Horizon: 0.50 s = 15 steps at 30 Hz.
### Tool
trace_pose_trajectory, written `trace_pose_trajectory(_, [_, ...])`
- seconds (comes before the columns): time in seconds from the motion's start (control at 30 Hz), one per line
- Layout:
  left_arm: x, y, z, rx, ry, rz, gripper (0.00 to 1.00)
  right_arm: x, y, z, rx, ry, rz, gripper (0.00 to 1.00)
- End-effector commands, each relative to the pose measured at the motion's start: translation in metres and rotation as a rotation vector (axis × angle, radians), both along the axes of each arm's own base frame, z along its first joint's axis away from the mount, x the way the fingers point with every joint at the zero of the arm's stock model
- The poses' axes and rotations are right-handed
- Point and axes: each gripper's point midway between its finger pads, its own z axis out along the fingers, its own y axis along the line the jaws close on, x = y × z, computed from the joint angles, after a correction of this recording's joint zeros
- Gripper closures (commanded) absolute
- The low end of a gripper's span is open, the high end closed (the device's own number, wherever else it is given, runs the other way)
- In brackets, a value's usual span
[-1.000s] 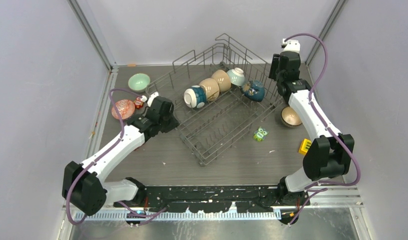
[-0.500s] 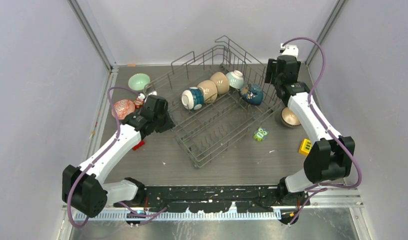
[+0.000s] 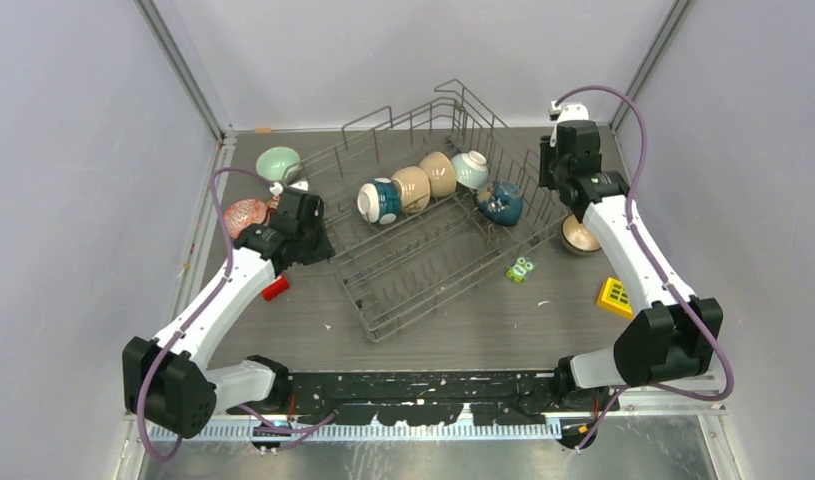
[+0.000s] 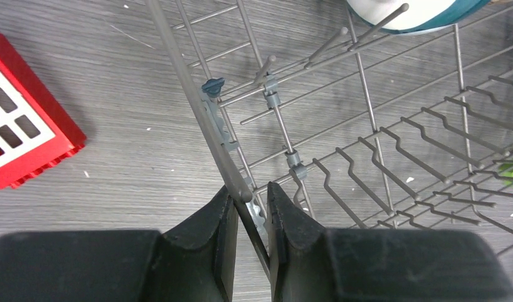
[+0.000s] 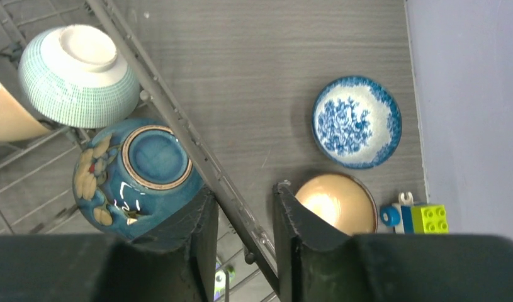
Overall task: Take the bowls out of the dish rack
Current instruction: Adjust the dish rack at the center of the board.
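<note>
The grey wire dish rack (image 3: 423,265) sits askew mid-table. Inside it lie a blue-white bowl (image 3: 380,200), two tan bowls (image 3: 411,188), a white-teal bowl (image 3: 470,168) (image 5: 77,75) and a dark blue bowl (image 3: 501,202) (image 5: 137,176). A mint bowl (image 3: 278,162), a pink-red bowl (image 3: 245,215) and a brown bowl (image 3: 580,235) (image 5: 338,201) stand on the table outside it. My left gripper (image 3: 318,240) (image 4: 246,189) is shut on the rack's left rim wire (image 4: 203,113). The fingers of my right gripper (image 3: 555,175) (image 5: 241,192) are closed on the right rim rail (image 5: 178,119).
A red block (image 3: 275,290) (image 4: 27,126) lies by the left arm. A green owl (image 3: 520,268) and a yellow block (image 3: 615,297) sit on the right. A blue-white patterned dish (image 5: 356,121) and a yellow-green brick (image 5: 430,218) lie near the right wall.
The rack has slid left and toward the near edge with my left gripper on its rim. My right gripper shifted along the right rim, its jaws widening, then narrowing.
</note>
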Motion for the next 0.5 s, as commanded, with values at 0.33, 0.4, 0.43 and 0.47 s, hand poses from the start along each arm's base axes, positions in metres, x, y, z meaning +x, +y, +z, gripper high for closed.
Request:
trace_pose_trajectory(0.33, [0.013,-0.022,0.013,0.003,-0.039,-0.189,1.0,-0.072,0.02,0.019,0.269,-0.031,-0.157,0.79])
trace_pose_trajectory(0.4, [0.017,-0.024,0.011,0.005,-0.035,-0.189,1.0,-0.081,0.023,0.017,0.283,-0.02,-0.154,0.8])
trace_pose_trajectory(0.43, [0.018,-0.024,0.011,0.006,-0.035,-0.19,1.0,-0.084,0.025,0.016,0.293,-0.02,-0.154,0.8])
trace_pose_trajectory(0.47, [0.02,-0.025,0.01,0.007,-0.034,-0.192,1.0,-0.088,0.026,0.016,0.301,-0.017,-0.152,0.8])
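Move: Both hands already hold the dish rack by its side rails. Its middle lies about 18 cm ahead and 22 cm right of the left hand, and some 25 cm left of the right hand, 2 cm ahead. From the left hand, the teal-banded bowl is about 19 cm ahead, 10 right. From the right hand, the dark blue bowl is 2 cm ahead, 9 left, and on the table stand the tan bowl 15 cm right, 3 back, and the floral bowl 17 cm right, 8 ahead. Straight back towards its base, nearly level, the right hand draws the rack's right side about 8 cm without changing its grip, its wrist turning slightly. The left hand keeps its pinch on the left rail, easing only a good centimetre left and rolling some 5 degrees, so the rack swings about it clockwise. ##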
